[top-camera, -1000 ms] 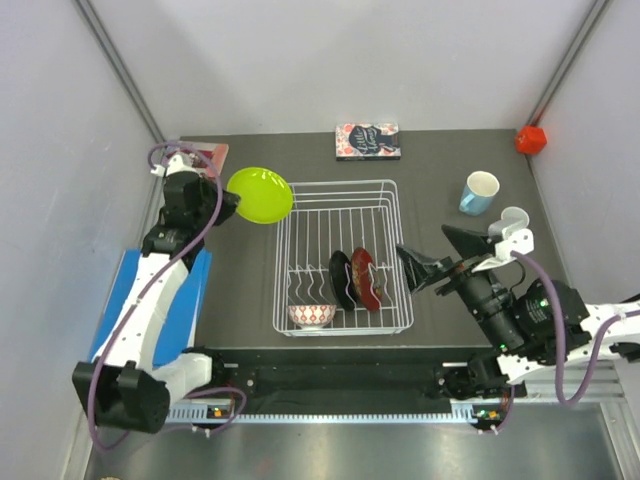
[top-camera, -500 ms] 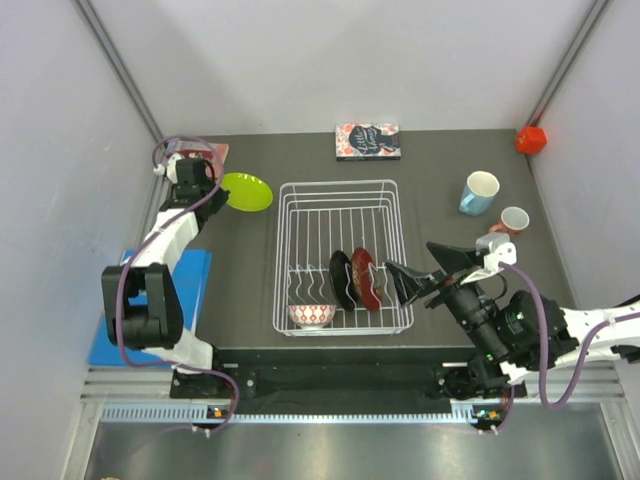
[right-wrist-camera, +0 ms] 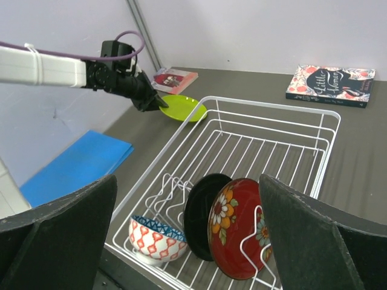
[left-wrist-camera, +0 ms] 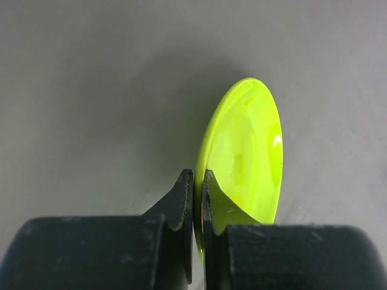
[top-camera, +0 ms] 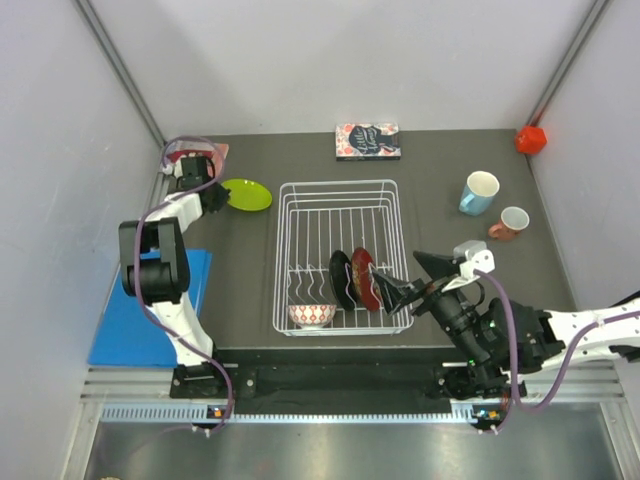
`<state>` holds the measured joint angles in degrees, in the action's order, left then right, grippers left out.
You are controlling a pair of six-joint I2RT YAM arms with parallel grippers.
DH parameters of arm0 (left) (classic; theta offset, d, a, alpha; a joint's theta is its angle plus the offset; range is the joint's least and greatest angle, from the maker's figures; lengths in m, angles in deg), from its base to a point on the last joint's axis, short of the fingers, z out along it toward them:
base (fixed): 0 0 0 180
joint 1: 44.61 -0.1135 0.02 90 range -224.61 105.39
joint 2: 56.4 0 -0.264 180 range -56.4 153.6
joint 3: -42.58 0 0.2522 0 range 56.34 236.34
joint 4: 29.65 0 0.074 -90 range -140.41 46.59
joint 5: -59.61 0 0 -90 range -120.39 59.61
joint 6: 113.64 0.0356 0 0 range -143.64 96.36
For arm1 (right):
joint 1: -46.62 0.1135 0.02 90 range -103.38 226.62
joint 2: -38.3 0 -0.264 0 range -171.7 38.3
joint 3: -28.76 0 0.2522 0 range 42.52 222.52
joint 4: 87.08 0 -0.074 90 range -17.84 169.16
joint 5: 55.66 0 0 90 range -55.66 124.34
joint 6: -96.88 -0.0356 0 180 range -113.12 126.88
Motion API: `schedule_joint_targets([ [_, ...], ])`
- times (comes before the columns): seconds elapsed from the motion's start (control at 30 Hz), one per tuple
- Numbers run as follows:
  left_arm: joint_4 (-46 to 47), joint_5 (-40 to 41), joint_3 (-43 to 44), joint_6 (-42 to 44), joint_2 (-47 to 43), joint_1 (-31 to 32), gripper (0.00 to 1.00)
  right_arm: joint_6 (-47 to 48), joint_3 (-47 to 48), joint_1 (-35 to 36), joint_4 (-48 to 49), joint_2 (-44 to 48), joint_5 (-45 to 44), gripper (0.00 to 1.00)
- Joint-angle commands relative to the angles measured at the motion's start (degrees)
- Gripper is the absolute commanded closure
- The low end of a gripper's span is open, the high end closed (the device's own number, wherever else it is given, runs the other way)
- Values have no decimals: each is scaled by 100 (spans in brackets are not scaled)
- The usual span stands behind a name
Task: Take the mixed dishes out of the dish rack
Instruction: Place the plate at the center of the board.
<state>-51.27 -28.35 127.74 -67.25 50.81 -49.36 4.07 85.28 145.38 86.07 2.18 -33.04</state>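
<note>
The white wire dish rack (top-camera: 340,183) (right-wrist-camera: 272,104) stands mid-table. In its near end are a black plate (top-camera: 342,278) (right-wrist-camera: 199,211) and a red floral plate (top-camera: 364,278) (right-wrist-camera: 233,232) on edge, and a small patterned bowl (top-camera: 312,316) (right-wrist-camera: 156,238). My left gripper (top-camera: 215,197) (left-wrist-camera: 198,181) (right-wrist-camera: 154,103) is shut on the rim of the lime-green plate (top-camera: 246,194) (left-wrist-camera: 245,151) (right-wrist-camera: 183,107), low over the table left of the rack. My right gripper (top-camera: 410,278) (right-wrist-camera: 187,181) is open at the rack's near right corner, facing the plates. A light-blue mug (top-camera: 479,192) and a pink mug (top-camera: 512,222) stand right of the rack.
A floral book (top-camera: 368,141) (right-wrist-camera: 331,78) lies behind the rack. A red book (top-camera: 205,152) (right-wrist-camera: 175,78) lies behind the green plate. A blue book (top-camera: 150,300) (right-wrist-camera: 78,163) is at the left edge. A red cube (top-camera: 530,139) sits in the far right corner. Walls close in both sides.
The left arm has stretched toward the far left and brought the green plate down, still tilted. The right gripper has moved left to the rack's near right corner.
</note>
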Motion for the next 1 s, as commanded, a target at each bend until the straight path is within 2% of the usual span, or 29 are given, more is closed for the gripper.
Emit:
schedule_joint_targets([
  [0.0, -75, -73, 366, 116, 264, -43, 94, -176, 109, -32, -33, -97, 31, 0],
  [0.1, -312, -73, 401, 134, 352, -69, 76, -202, 57, -32, -33, -115, 23, 0],
  [0.13, -478, -73, 462, 99, 370, -96, 62, -203, 48, -41, -33, -106, 14, 0],
  [0.27, -979, -178, 498, 64, 423, -113, 42, -203, 30, -41, -33, -194, 23, 0],
  [0.53, -1271, -152, 208, -59, -226, -113, 26, -282, 21, -32, -59, -255, 49, 0],
  [0.6, -1315, -46, 121, -112, -648, -113, 20, -308, 22, -41, -94, -255, 40, 0],
  [0.8, -1333, -116, -125, -393, -2072, -105, 17, -237, 310, -251, -382, -606, -285, 0],
  [0.83, -1184, -177, -195, -376, -2274, -113, 17, -507, 459, -591, -1280, -842, -302, 0],
  [0.87, -1140, -178, -275, -376, -2650, -96, 18, -1215, 618, -847, -1750, -975, -250, 1],
  [0.97, -1104, -380, -530, -315, -3292, 62, 18, -1642, 1102, -2288, -2957, -1642, 1205, 2],
])
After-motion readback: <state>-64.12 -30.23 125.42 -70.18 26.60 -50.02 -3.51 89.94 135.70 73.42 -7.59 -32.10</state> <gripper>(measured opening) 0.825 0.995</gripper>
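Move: The left hand still pinches the green plate by its left rim; the plate's middle lies about 7 cm right of the hand, 2 cm ahead and 2 cm lower, just over the table. The dish rack's middle is roughly 35 cm right and 15 cm back, the magazine some 13 cm ahead and 10 cm left. From the right hand, the red plate is about 12 cm ahead, 2 cm left and 24 cm down; the green one 38 cm ahead, 32 cm left, 30 cm down. Letting go of the green plate's rim, the left fingers spread wide while the hand, after a slight nudge forward, sinks about 4 cm and draws back, tipping down some 10 degrees. It then climbs about 17 cm, still easing back and away from the plate, and tips up again. The open right hand barely stirs until the end, when it starts forward and down towards the red plate. ##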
